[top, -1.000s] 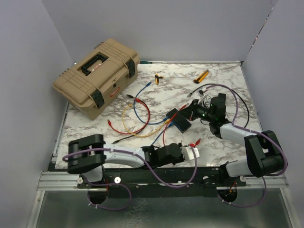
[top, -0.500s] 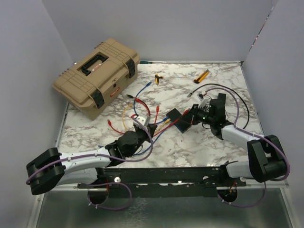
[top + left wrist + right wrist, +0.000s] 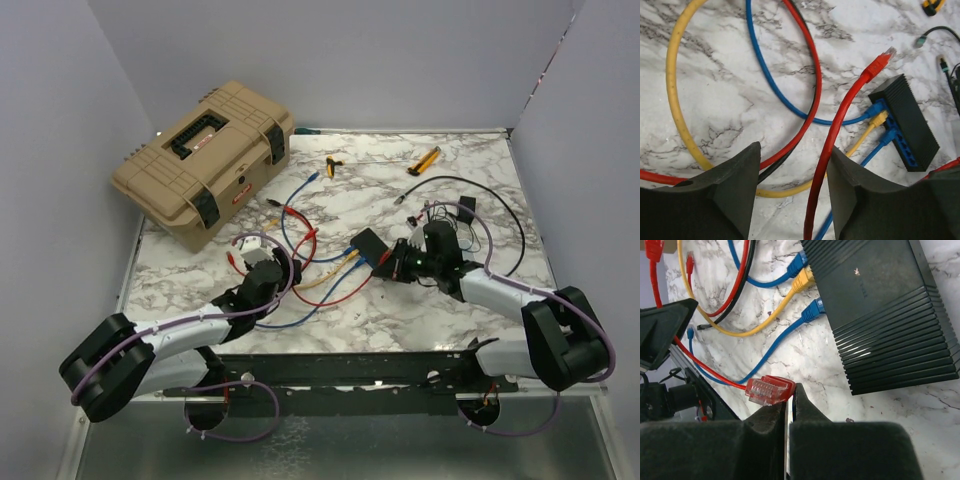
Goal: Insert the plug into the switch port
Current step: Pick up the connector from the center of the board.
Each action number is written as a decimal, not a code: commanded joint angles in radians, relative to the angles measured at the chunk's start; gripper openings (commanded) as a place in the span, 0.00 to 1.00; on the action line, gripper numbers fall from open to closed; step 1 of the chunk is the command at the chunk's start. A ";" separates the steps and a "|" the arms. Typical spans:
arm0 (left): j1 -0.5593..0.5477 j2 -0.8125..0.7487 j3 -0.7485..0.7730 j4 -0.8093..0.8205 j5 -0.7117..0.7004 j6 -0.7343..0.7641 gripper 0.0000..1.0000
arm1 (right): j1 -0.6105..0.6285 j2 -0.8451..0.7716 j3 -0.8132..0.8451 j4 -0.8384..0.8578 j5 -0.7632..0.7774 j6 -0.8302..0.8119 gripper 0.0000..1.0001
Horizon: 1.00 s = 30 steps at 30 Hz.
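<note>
The switch is a black ribbed box with blue ports along one edge; two blue plugs and a yellow plug sit in them. My right gripper is shut just behind a red plug, which pokes out sideways at its tips, close to the switch's near side. My left gripper is open over the cable loops. A red cable runs up between its fingers along the right finger and ends in a free red plug.
A tan toolbox stands at the back left. Yellow, blue and red cable loops lie mid-table. Yellow-handled tools lie at the back. A small black adapter with its black cord lies at the right.
My left arm swung from the near centre out to the left over the cable loops, and its jaws opened. The right gripper moved nearer, alongside the switch.
</note>
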State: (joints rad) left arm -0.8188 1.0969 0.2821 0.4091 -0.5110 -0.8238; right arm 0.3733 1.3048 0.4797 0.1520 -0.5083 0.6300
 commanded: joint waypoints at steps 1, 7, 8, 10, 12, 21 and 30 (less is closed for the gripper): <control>0.018 0.031 0.066 -0.147 0.029 -0.024 0.59 | 0.019 0.036 0.001 -0.025 0.068 0.115 0.01; 0.018 -0.040 0.171 -0.302 -0.049 0.099 0.68 | 0.024 0.065 0.026 -0.072 0.105 0.177 0.01; 0.018 -0.055 0.187 -0.325 -0.063 0.125 0.69 | 0.025 0.070 0.033 -0.081 0.110 0.186 0.01; 0.019 -0.078 0.228 -0.381 -0.098 0.174 0.70 | 0.027 0.082 0.053 -0.117 0.132 0.211 0.01; 0.018 -0.086 0.277 -0.448 -0.134 0.217 0.71 | 0.031 0.097 0.081 -0.163 0.153 0.228 0.01; 0.011 0.026 0.359 -0.337 0.192 0.375 0.71 | 0.049 0.131 0.156 -0.259 0.182 0.285 0.01; -0.139 0.265 0.383 -0.038 0.390 0.547 0.72 | 0.068 0.146 0.198 -0.304 0.184 0.324 0.01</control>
State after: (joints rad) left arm -0.8726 1.2915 0.6296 0.2081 -0.2272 -0.4160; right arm 0.4313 1.4307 0.6365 -0.0887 -0.3489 0.9234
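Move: Roughly 18 cm to the left hand's right and about level with it in reach, 2 cm lower, is the red plug pinched in the right fingertips. From the left hand the switch stands 16 cm right, 4 cm farther out and 6 below; the loose red plug is some 7 cm ahead and 3 right. The switch's middle lies about 5 cm ahead of the right hand, 2 left and 4 below, with the nearer blue plug 2 cm ahead and 5 left. Opening wider to clear the red cable between its fingers, the left hand dips slightly, lifts some 9 cm, then swings right about 9 cm while sinking 5, turning nearly 30 degrees clockwise towards the right hand's plug. The right hand keeps its pinch, lowers about 2 cm beside the switch and tips its fingers farther down, turning slightly clockwise. ##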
